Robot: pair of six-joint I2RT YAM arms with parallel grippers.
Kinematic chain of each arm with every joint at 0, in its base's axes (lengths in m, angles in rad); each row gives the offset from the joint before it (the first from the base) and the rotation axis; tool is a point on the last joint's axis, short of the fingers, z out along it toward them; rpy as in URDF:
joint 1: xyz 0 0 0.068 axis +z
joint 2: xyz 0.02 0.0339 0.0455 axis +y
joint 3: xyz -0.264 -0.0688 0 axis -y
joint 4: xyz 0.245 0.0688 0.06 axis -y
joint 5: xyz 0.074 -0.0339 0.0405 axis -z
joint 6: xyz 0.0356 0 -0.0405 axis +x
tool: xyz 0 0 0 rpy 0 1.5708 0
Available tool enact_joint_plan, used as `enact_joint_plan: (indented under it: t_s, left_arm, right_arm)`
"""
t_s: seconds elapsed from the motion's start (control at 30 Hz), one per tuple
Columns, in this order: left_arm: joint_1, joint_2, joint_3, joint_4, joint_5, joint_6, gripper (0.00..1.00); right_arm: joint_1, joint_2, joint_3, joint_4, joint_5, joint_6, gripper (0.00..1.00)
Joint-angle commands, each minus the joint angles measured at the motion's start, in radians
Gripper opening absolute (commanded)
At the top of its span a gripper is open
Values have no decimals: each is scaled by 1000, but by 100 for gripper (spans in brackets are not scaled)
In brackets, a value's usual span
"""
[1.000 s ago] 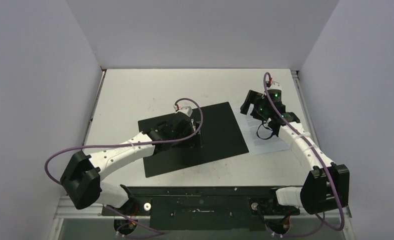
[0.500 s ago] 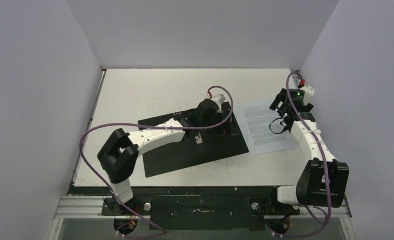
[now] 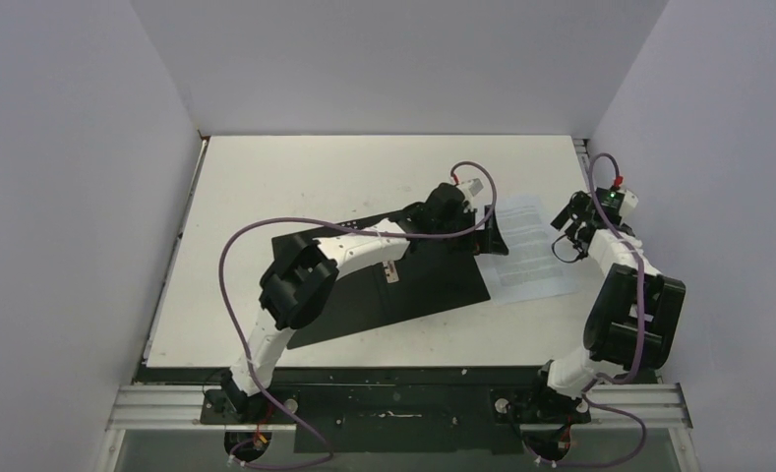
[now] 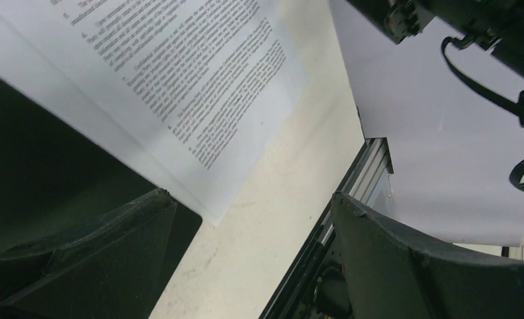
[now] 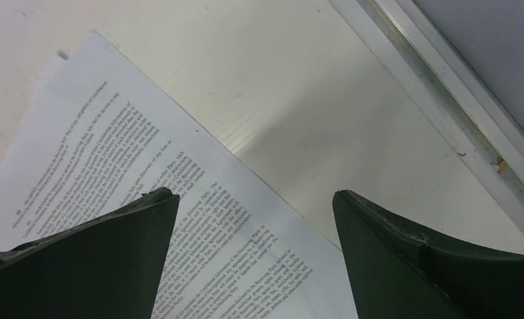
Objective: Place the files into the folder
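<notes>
The folder point(image 3: 364, 295) lies open and flat in the middle of the table, black inside up, with a small metal clip point(image 3: 391, 272) on its spine. The files point(image 3: 531, 258), white sheets of dense black text, lie just right of it. My left gripper point(image 3: 492, 232) hangs open over the seam between the folder's right edge and the sheets. The left wrist view shows the folder point(image 4: 40, 166), the files point(image 4: 179, 86) and bare table between the fingers, gripper point(image 4: 251, 194) empty. My right gripper point(image 3: 570, 222) is open above the sheets' right edge, files point(image 5: 99, 179) under the gripper point(image 5: 254, 193).
A metal rail point(image 5: 445, 106) runs along the table's right edge close to the right gripper, with the grey wall point(image 3: 698, 147) just beyond. The right arm point(image 4: 485, 33) shows at the top of the left wrist view. Bare tabletop point(image 3: 315, 177) lies behind the folder.
The left arm has swung right across the folder to the files' left edge. The right gripper has moved off the sheets toward their right edge, uncovering them.
</notes>
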Motion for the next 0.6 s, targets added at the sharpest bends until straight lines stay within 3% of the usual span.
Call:
enact_joint_plan:
  t_s: [0.0,0.57]
  left_arm:
    - [17,90,152,14,58,0,87]
    - [71,396,458,-123,101,22,87]
  right_arm:
    - [-38,35,-22,83,-108,30,90]
    - [-52,170,-51,174,-254,55,90]
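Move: The files lie flat, their middle about 4 cm ahead of my left hand, 10 cm to its right and some 11 cm below. The open folder, just left of the files, has its middle about 3 cm back, 24 cm to my left hand's left, and as far down. My right hand hovers over the files' right edge: their middle is about 4 cm back, 8 cm to its left and 7 cm below. I bring both open hands down on either side of the files. My left hand goes slightly right and forward at first, then forward and steeply down beside their left edge, sinking about 7 cm and advancing 6 cm in all. My right hand sinks some 5 cm at their right edge and drifts a little left, rolling about 10 degrees so its left side rises. Whether my fingertips touch can't be seen. ##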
